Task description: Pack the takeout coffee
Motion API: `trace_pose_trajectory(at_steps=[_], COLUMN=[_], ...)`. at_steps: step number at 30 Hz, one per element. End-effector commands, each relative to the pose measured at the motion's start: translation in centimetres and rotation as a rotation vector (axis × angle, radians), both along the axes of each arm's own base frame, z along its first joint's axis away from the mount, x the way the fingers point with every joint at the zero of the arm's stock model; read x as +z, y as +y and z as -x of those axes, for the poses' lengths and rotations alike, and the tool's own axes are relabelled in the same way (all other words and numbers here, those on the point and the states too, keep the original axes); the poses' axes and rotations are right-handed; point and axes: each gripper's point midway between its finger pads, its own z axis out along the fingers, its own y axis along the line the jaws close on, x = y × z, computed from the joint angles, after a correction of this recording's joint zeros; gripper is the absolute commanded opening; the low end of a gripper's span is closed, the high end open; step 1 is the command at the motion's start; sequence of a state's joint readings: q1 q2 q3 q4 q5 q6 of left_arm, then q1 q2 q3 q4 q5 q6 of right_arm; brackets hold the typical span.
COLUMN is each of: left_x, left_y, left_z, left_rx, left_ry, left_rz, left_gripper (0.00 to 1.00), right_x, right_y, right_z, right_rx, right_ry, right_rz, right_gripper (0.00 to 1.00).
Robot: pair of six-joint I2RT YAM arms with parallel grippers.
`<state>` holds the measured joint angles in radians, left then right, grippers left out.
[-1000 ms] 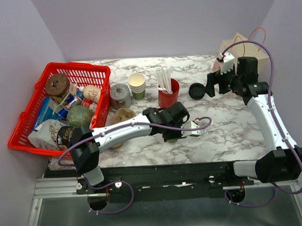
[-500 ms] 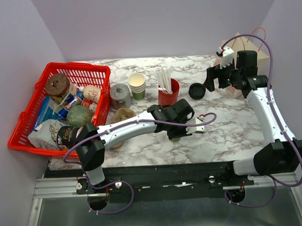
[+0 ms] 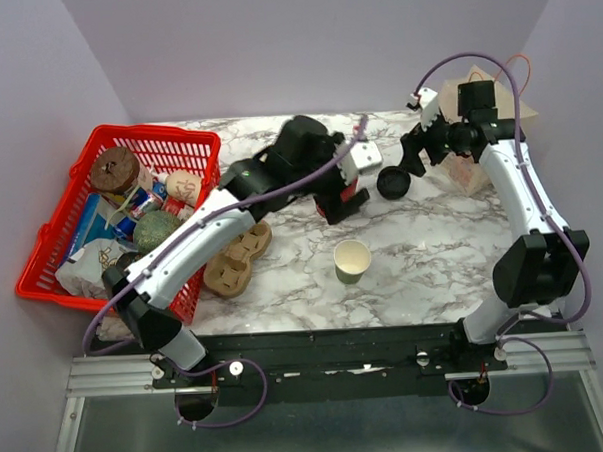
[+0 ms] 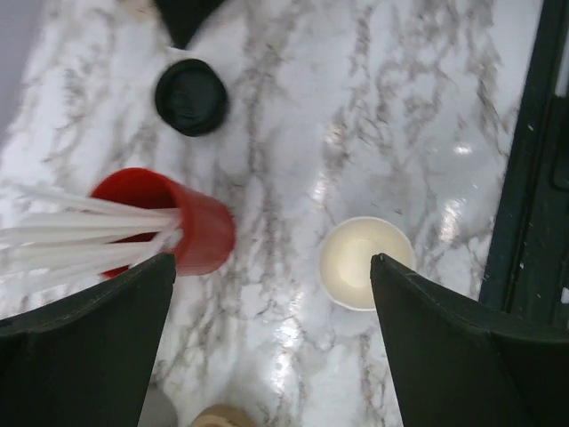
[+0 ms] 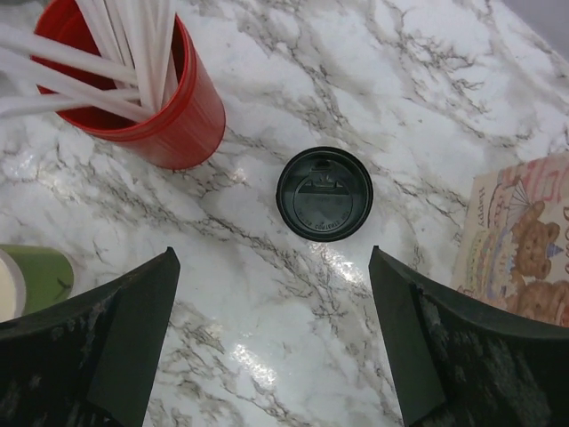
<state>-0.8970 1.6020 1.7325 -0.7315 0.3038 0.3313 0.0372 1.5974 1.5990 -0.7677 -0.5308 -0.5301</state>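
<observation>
The takeout coffee cup (image 3: 352, 260) stands upright and lidless on the marble near the front, olive outside and cream inside; it shows as the cup (image 4: 365, 263) in the left wrist view. Its round black lid (image 3: 393, 183) lies flat on the table further back, apart from the cup, and shows as the lid (image 5: 324, 194) and the lid (image 4: 190, 96) in the two wrist views. My left gripper (image 3: 341, 202) hangs high above the table, behind the cup, and this gripper (image 4: 273, 267) is open and empty. My right gripper (image 3: 411, 161) hovers by the lid, and this gripper (image 5: 271, 253) is open and empty.
A red cup of white straws (image 5: 151, 98) stands left of the lid. A red basket (image 3: 42, 237) full of groceries fills the left side. A cardboard cup carrier (image 3: 233, 261) lies beside it. A printed paper bag (image 5: 520, 240) stands at the back right. Stacked green cups (image 5: 36, 277) are at the back, between the basket and the red cup.
My left gripper opened, let go of the cup on the marble and rose up and back. The right gripper drew slightly back and stayed open by the lid.
</observation>
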Motion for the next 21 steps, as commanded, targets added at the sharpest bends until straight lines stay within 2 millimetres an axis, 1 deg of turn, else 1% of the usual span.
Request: trace_pose_trajectory(at_steps=[1, 2, 3, 4, 5, 6, 7, 8, 9, 10, 11, 12, 13, 15, 16, 18, 19, 21], left_x=[8.6, 9.4, 10.2, 10.6, 10.8, 10.8, 10.9, 10.8, 10.9, 11.0, 11.1, 11.1, 10.9, 11.1, 11.1, 11.0, 10.7, 10.5], left_y=[3.7, 4.5, 5.3, 6.3, 6.9, 7.5, 8.4, 8.8, 9.2, 10.1, 10.4, 10.5, 10.5, 10.7, 10.6, 10.9, 11.0, 11.3], left_z=[-1.5, -1.8, -2.4, -2.3, -2.7, -2.9, -3.5, -3.8, -4.2, -5.1, -5.4, -5.8, -6.1, -6.6, -6.8, -7.2, -7.3, -7.9], left_rx=[0.098, 0.115, 0.139, 0.148, 0.169, 0.183, 0.208, 0.223, 0.234, 0.266, 0.284, 0.289, 0.290, 0.304, 0.305, 0.321, 0.326, 0.345], left_ry=[-0.071, -0.091, -0.118, -0.148, -0.168, -0.180, -0.183, -0.174, -0.161, -0.152, -0.140, -0.137, -0.129, -0.122, -0.117, -0.109, -0.102, -0.095], left_rz=[0.184, 0.197, 0.211, 0.216, 0.212, 0.207, 0.202, 0.203, 0.215, 0.223, 0.236, 0.240, 0.240, 0.253, 0.256, 0.261, 0.260, 0.264], left_gripper=[0.99, 0.99, 0.99, 0.99, 0.99, 0.99, 0.99, 0.99, 0.99, 0.99, 0.99, 0.99, 0.99, 0.99, 0.99, 0.99, 0.98, 0.99], right_x=[-4.3, -5.1, -5.8, -6.4, -7.6, -7.8, -8.2, -9.4, -9.9, -9.2, -9.4, -10.4, -9.9, -11.2, -11.5, -12.1, -13.0, -13.2], right_y=[0.3, -0.1, -0.4, -0.6, -0.9, -1.2, -1.2, -1.6, -1.7, -1.5, -1.7, -1.6, -1.3, -1.0, -0.6, -0.2, 0.6, 1.1], right_z=[1.0, 1.1, 0.9, 0.8, 0.8, 0.5, 0.4, 0.5, 0.2, -0.7, -0.8, -1.3, -2.0, -2.4, -2.5, -3.0, -3.1, -3.3], right_rx=[0.255, 0.270, 0.322, 0.351, 0.379, 0.450, 0.491, 0.527, 0.572, 0.587, 0.598, 0.615, 0.618, 0.641, 0.652, 0.655, 0.678, 0.693], right_ry=[0.077, 0.090, 0.070, 0.066, 0.085, 0.046, 0.042, 0.078, 0.069, 0.045, 0.058, 0.078, 0.058, 0.083, 0.086, 0.090, 0.102, 0.096], right_rz=[0.109, 0.136, 0.180, 0.206, 0.235, 0.290, 0.316, 0.344, 0.376, 0.398, 0.417, 0.421, 0.432, 0.441, 0.445, 0.466, 0.475, 0.492], right_gripper=[0.92, 0.90, 0.90, 0.89, 0.84, 0.83, 0.81, 0.78, 0.77, 0.75, 0.74, 0.73, 0.72, 0.69, 0.68, 0.65, 0.63, 0.61])
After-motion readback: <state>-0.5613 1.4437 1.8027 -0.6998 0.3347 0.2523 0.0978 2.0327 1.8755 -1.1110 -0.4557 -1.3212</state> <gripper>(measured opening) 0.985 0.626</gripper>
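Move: The black lid lies about 18 cm below the right hand, some 3 cm farther out and 3 cm to its left. On the lid's left, about 13 cm over and 3 cm nearer, stands the red straw cup; the paper bag is some 17 cm to the lid's right and 4 cm farther out. The single coffee cup stands 16 cm back and 13 cm left of the right hand. From the left hand, the lid is 18 cm ahead, 11 cm right, 23 cm down. Right hand sinks about 12 cm towards the lid, turning counter-clockwise, fingers narrowing; left hand retreats up, left and forward. ##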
